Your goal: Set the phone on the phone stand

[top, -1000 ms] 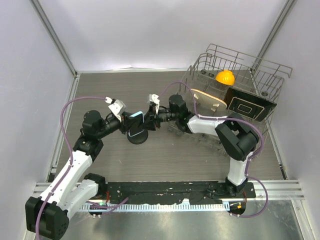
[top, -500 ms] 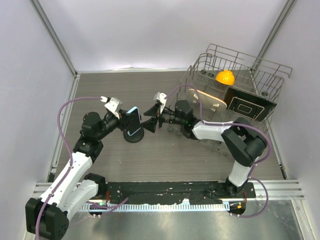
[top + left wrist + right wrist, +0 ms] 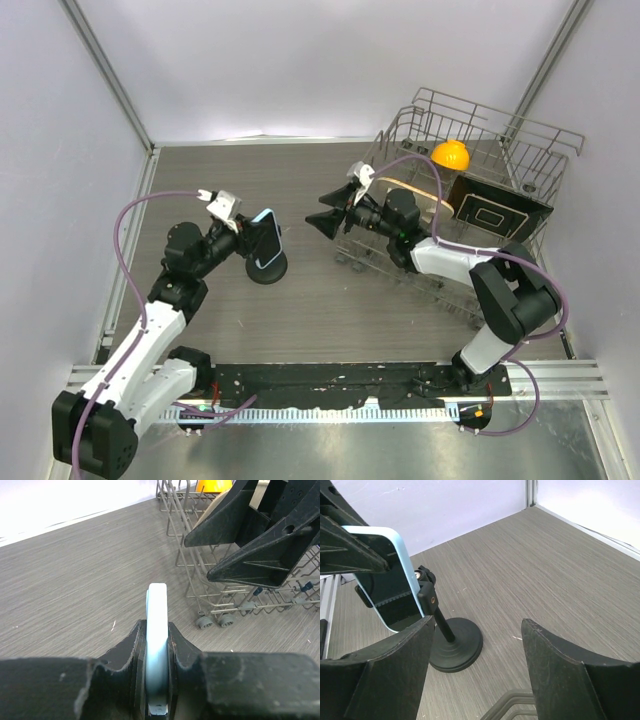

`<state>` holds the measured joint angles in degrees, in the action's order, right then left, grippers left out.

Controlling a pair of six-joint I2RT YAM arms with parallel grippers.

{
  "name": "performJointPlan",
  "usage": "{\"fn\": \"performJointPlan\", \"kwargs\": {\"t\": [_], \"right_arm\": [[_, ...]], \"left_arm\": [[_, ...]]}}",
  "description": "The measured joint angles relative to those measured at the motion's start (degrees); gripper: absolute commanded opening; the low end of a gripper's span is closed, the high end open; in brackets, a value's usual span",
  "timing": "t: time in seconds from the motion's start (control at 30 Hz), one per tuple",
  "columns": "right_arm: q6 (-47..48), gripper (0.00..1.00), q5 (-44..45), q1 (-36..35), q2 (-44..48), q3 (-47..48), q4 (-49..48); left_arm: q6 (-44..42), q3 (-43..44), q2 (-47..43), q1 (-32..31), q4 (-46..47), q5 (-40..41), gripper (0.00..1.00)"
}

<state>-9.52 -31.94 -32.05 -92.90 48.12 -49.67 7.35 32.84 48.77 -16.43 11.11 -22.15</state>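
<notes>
The phone [image 3: 266,240], dark screen with a light blue edge, stands tilted above the phone stand [image 3: 268,268], a black disc base with a thin post. My left gripper [image 3: 248,236] is shut on the phone; the left wrist view shows the phone's blue edge [image 3: 157,605] pinched between the left gripper's [image 3: 156,632] jaws. In the right wrist view the phone [image 3: 385,582] rests against the stand's clamp [image 3: 426,589], above the stand's base [image 3: 456,647]. Whether it sits in the clamp I cannot tell. My right gripper [image 3: 325,222] [image 3: 477,625] hangs open and empty, right of the stand.
A wire dish rack [image 3: 520,135] stands at the back right, holding an orange object [image 3: 450,155], a pale wooden board [image 3: 415,200] and a dark board with a white outline [image 3: 498,212]. The rack's wheeled near corner [image 3: 215,621] lies close to the right gripper.
My right gripper has opened, let go of the stand and drawn back right toward the rack. The left gripper has shifted the phone slightly over the stand.
</notes>
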Motion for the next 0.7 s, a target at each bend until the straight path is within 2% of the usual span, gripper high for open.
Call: {"fn": "performJointPlan", "kwargs": {"t": [0.2, 0.27, 0.3, 0.37, 0.47, 0.57, 0.7], "right_arm": [[-2.60, 0.75, -8.13, -0.02, -1.53, 0.94, -1.20], [-3.87, 0.75, -11.91, -0.11, -2.60, 2.16, -1.84], [-4.24, 0.75, -13.16, -0.20, -2.97, 2.80, -1.92], [-4.33, 0.75, -16.06, -0.61, -3.72, 4.98, -0.87], [-3.17, 0.75, -18.23, -1.64, -3.89, 7.76, 1.86], [-1.36, 0.77, -18.80, -3.21, -3.89, 9.84, 4.79], [2.10, 0.77, -16.68, -5.44, -4.81, 13.70, 11.02]], "left_arm": [[-0.13, 0.74, 2.08, 0.22, 0.98, -6.78, 0.00], [-0.44, 1.40, 2.91, 0.33, 0.59, -9.20, 0.04], [-0.52, 1.68, 3.04, 0.33, 0.13, -9.94, 0.19], [-0.52, 1.86, 2.95, 0.33, -0.57, -10.49, 0.41], [0.17, 1.86, 1.62, 0.33, -1.07, -9.66, 0.85], [0.22, 1.90, -0.48, 0.33, -1.55, -8.70, 0.97], [0.61, 1.97, -5.18, 0.31, -2.60, -6.80, 1.00]]}}
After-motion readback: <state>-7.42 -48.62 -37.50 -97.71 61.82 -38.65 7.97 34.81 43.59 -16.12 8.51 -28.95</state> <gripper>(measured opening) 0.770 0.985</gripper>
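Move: The phone, still pinched by the left fingers, already sits against the stand; its middle is some 3 cm below that hand and 2 cm to its right, and the stand's head is about 7 cm below, 1 cm to the right. From the open right hand the phone lies roughly 10 cm left, 6 cm back and 4 cm lower. The dish rack's left corner is about 4 cm right of this hand, 5 cm back and 15 cm below. Rightward and slightly back, the left hand first drags the pinched phone with the stand about 2.5 cm, turning some 10 degrees clockwise; then its fingers spread wide, let go of the phone and withdraw about 3 cm up and a little back. Meanwhile the right hand, fingers staying open, closes in on the phone's upper part, going left and back about 8 cm, rising slightly and turning some 20 degrees counter-clockwise. ##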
